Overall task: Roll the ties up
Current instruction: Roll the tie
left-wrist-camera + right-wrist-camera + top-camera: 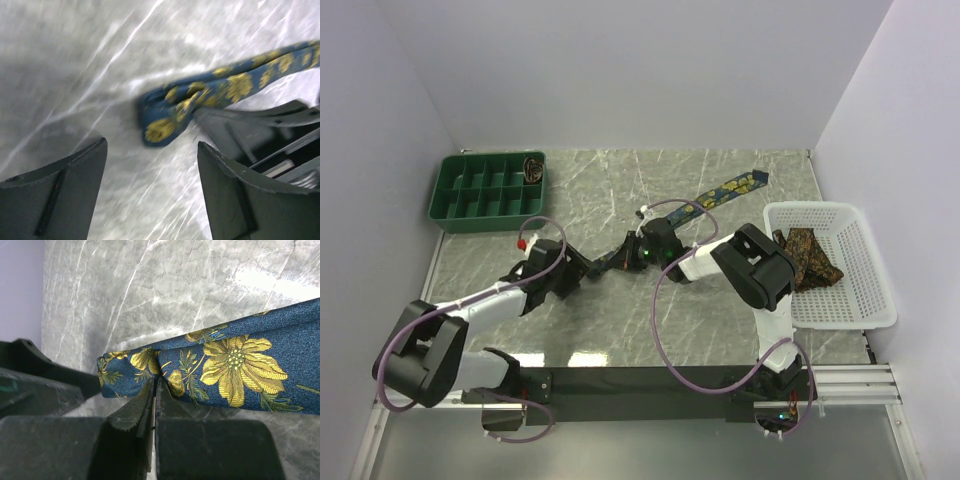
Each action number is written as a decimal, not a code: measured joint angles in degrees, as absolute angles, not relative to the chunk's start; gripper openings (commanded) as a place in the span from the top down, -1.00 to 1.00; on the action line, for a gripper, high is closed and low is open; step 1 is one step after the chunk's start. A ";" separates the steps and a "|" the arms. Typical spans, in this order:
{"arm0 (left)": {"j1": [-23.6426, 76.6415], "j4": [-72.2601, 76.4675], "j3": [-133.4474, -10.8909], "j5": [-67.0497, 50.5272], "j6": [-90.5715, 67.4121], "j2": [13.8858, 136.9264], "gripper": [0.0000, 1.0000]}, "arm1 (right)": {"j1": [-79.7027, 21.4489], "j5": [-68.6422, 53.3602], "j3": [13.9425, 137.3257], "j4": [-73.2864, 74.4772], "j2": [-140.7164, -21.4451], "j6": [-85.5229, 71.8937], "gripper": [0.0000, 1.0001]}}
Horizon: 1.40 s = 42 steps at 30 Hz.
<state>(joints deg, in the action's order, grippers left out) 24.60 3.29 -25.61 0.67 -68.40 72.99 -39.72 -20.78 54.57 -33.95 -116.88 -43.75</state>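
A dark navy tie (725,190) with yellow flowers lies stretched across the marble table, its wide end at the back right. Its near end is folded over (165,115). My right gripper (155,382) is shut on the edge of that folded end, and the fabric (225,365) puckers at the fingertips. In the top view the right gripper (630,252) sits mid-table. My left gripper (151,145) is open just short of the fold with only bare table between its fingers; from above the left gripper (588,268) points at the right one. Brown ties (810,255) lie in the basket.
A green compartment tray (470,190) stands at the back left, with a rolled tie (533,168) in its far right compartment. A white mesh basket (850,290) sits at the right edge. The two grippers are close together, almost tip to tip.
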 measured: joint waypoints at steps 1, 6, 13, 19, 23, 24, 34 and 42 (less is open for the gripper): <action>24.32 4.47 -25.63 0.60 -68.20 73.14 -0.56 | -39.66 -20.99 54.68 -33.82 -116.90 -43.81 1.00; 23.53 7.55 -25.61 -0.45 -67.59 75.11 -0.45 | -39.22 -22.13 54.72 -34.24 -117.27 -44.18 1.00; 22.98 12.99 -25.61 -2.28 -66.19 78.98 -0.28 | -39.09 -22.44 54.72 -34.35 -117.36 -44.51 1.00; 22.92 16.95 -25.71 -3.18 -65.08 81.58 -0.16 | -39.05 -22.57 54.78 -34.30 -117.43 -44.53 1.00; 22.92 18.02 -26.44 -3.46 -64.14 83.26 -0.04 | -38.85 -22.74 54.83 -34.30 -117.49 -44.69 1.00; 22.85 18.22 -26.50 -3.62 -64.01 83.55 0.00 | -38.74 -22.79 54.83 -34.30 -117.51 -44.73 1.00; 22.72 19.70 -26.50 -4.32 -62.33 85.38 0.50 | -38.33 -23.05 54.83 -34.33 -117.56 -45.12 1.00; 22.70 18.87 -27.18 -4.80 -61.08 85.71 0.99 | -38.33 -23.24 54.85 -34.26 -117.58 -45.06 1.00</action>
<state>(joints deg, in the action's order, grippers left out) 22.70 18.87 -27.18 -4.80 -61.08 85.71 -38.33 -23.24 54.85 -34.26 -117.58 -45.06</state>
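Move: The tie's folded end lies about 3 cm ahead of the left hand, 2 cm to its right and 2 cm below. The right fingertips, shut on the tie, are some 5 cm ahead of the left hand, 8 cm to its right and 2 cm lower. From the right hand the folded end is roughly 6 cm left and 2 cm back, about level; the flat rest of the tie has its middle some 14 cm ahead and 24 cm right of it. The tie's folded end is what the left hand reaches for: it goes about 3 cm forward with some drift to the right, then sinks roughly 1.5 cm as the half-closing fingers shut on the fold and pinch it, the wrist turning slightly clockwise. The right hand keeps its pinch on the tie just beside it and barely moves. ##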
